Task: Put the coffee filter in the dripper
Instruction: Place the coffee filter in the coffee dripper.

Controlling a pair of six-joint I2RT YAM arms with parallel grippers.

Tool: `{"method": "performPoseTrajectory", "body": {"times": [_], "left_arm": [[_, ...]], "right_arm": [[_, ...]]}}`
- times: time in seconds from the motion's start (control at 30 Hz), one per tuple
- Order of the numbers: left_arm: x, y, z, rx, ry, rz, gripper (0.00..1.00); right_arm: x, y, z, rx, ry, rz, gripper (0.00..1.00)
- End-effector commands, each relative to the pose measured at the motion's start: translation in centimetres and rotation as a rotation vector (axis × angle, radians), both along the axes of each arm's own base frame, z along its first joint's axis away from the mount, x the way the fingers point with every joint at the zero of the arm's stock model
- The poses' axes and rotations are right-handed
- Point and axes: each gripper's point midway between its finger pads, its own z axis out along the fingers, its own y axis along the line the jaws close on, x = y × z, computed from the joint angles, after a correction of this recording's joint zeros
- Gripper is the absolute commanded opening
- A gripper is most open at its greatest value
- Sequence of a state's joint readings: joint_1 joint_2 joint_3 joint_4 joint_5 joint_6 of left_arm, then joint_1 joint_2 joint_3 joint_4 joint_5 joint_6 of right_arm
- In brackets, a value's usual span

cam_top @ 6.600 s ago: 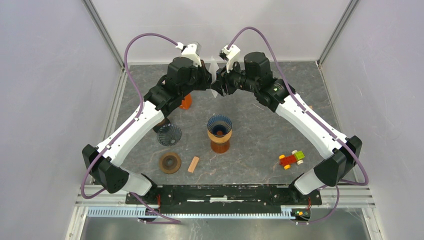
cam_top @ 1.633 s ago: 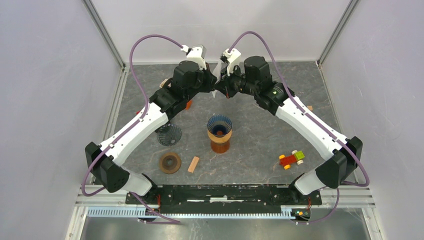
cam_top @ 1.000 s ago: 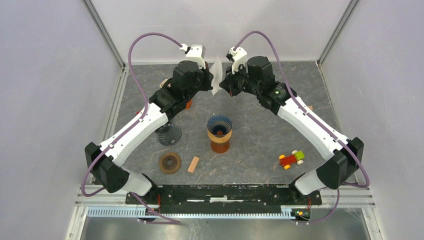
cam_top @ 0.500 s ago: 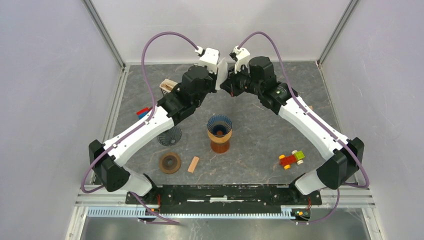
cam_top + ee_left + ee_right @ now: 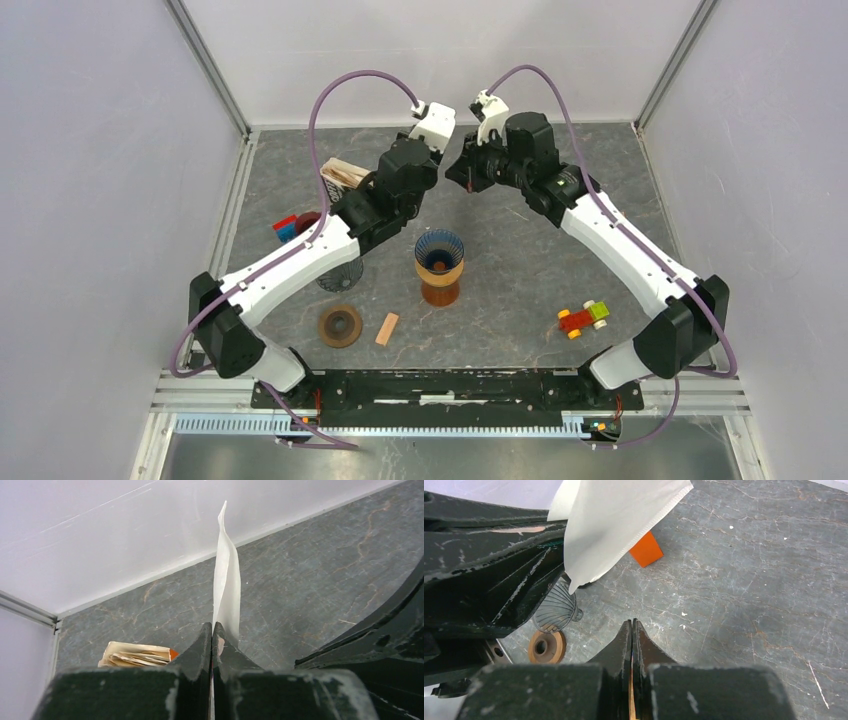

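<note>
A white paper coffee filter (image 5: 226, 580) stands edge-on between the fingers of my left gripper (image 5: 212, 627), which is shut on its lower edge. In the right wrist view the same filter (image 5: 619, 525) hangs at the top, above the table, beside the left gripper's black body. My right gripper (image 5: 632, 622) is shut with nothing in it and sits a short way right of the filter. The dripper (image 5: 439, 250), blue-ribbed on a wooden stand, is upright at the table's middle, nearer to me than both grippers.
A stack of filters (image 5: 340, 175) stands at the back left, with red and blue blocks (image 5: 290, 225) nearby. A clear glass dripper (image 5: 555, 609), a wooden ring (image 5: 340, 325) and a small wooden block (image 5: 386, 328) lie front left. A toy car (image 5: 583, 317) is front right, and the filter box has an orange end.
The left arm has swung right, turning the filter and uncovering the filter stack. The right gripper has drawn back slightly to the right and no longer touches the filter.
</note>
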State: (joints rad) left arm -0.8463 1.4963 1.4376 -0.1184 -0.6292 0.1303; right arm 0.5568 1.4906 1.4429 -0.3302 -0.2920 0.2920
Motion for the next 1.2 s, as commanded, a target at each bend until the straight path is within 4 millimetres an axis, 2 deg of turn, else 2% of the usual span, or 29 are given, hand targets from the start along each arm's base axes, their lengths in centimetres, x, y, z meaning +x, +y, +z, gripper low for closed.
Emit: {"method": "performPoseTrajectory", "body": {"times": [0.0,0.13,0.3,0.37,0.43,0.53,0.7,0.87,1.17], "left_arm": [[0.5,0.3,1.6,0.006,-0.065,0.044,0.02],[-0.1,-0.7,1.3,-0.047,-0.027,-0.011,0.02],[-2.3,-2.6,1.0,-0.140,0.063,-0.195,0.02],[-3.1,-3.0,0.9,-0.210,0.118,-0.248,0.02],[-3.2,-3.0,0.9,-0.282,0.165,-0.276,0.02],[-3.6,-3.2,1.0,-0.319,0.187,-0.319,0.02],[-3.7,-3.3,0.1,-0.301,0.187,-0.335,0.02],[-3.3,-3.1,0.0,-0.292,0.172,-0.317,0.02],[-3.4,-3.4,-0.1,-0.279,0.166,-0.327,0.02]], "right_arm": [[-0.5,-0.2,2.4,0.053,-0.047,0.013,0.00],[-0.7,0.1,3.7,0.057,-0.110,0.067,0.01],[-0.7,-1.1,6.2,0.031,-0.222,0.079,0.33],[-1.3,-1.2,6.5,0.026,-0.252,0.102,0.44],[-1.7,-1.5,6.3,0.013,-0.269,0.109,0.51],[-1.9,-2.2,6.3,-0.001,-0.291,0.103,0.55],[-1.7,-2.9,7.6,0.031,-0.290,0.067,0.58],[-1.3,-2.0,7.9,0.089,-0.245,0.064,0.64],[-0.6,-0.9,7.5,0.136,-0.182,0.073,0.67]]}}
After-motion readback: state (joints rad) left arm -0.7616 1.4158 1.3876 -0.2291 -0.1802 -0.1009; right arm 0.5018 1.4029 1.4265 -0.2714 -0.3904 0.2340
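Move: The left gripper already pinches the paper filter. The dripper on its carafe stands roughly 13 cm back, 4 cm right and 18 cm below this hand; the shut right gripper is about 6 cm right, 2 cm back and 4 cm lower. From the right hand, the filter lies some 5 cm ahead, 6 cm left and 5 cm up, and the dripper 11 cm back, 2 cm left and 14 cm down. Open the empty right gripper to about two thirds while lifting it some 6 cm and easing back and right, then lower it 2 cm, drifting forward and left to face the filter. Keep the left pinch and bring the filter back and right about 3 cm each and 2 cm down, turning clockwise, tipping down and rolling left side down, so it reaches the open right jaws. ##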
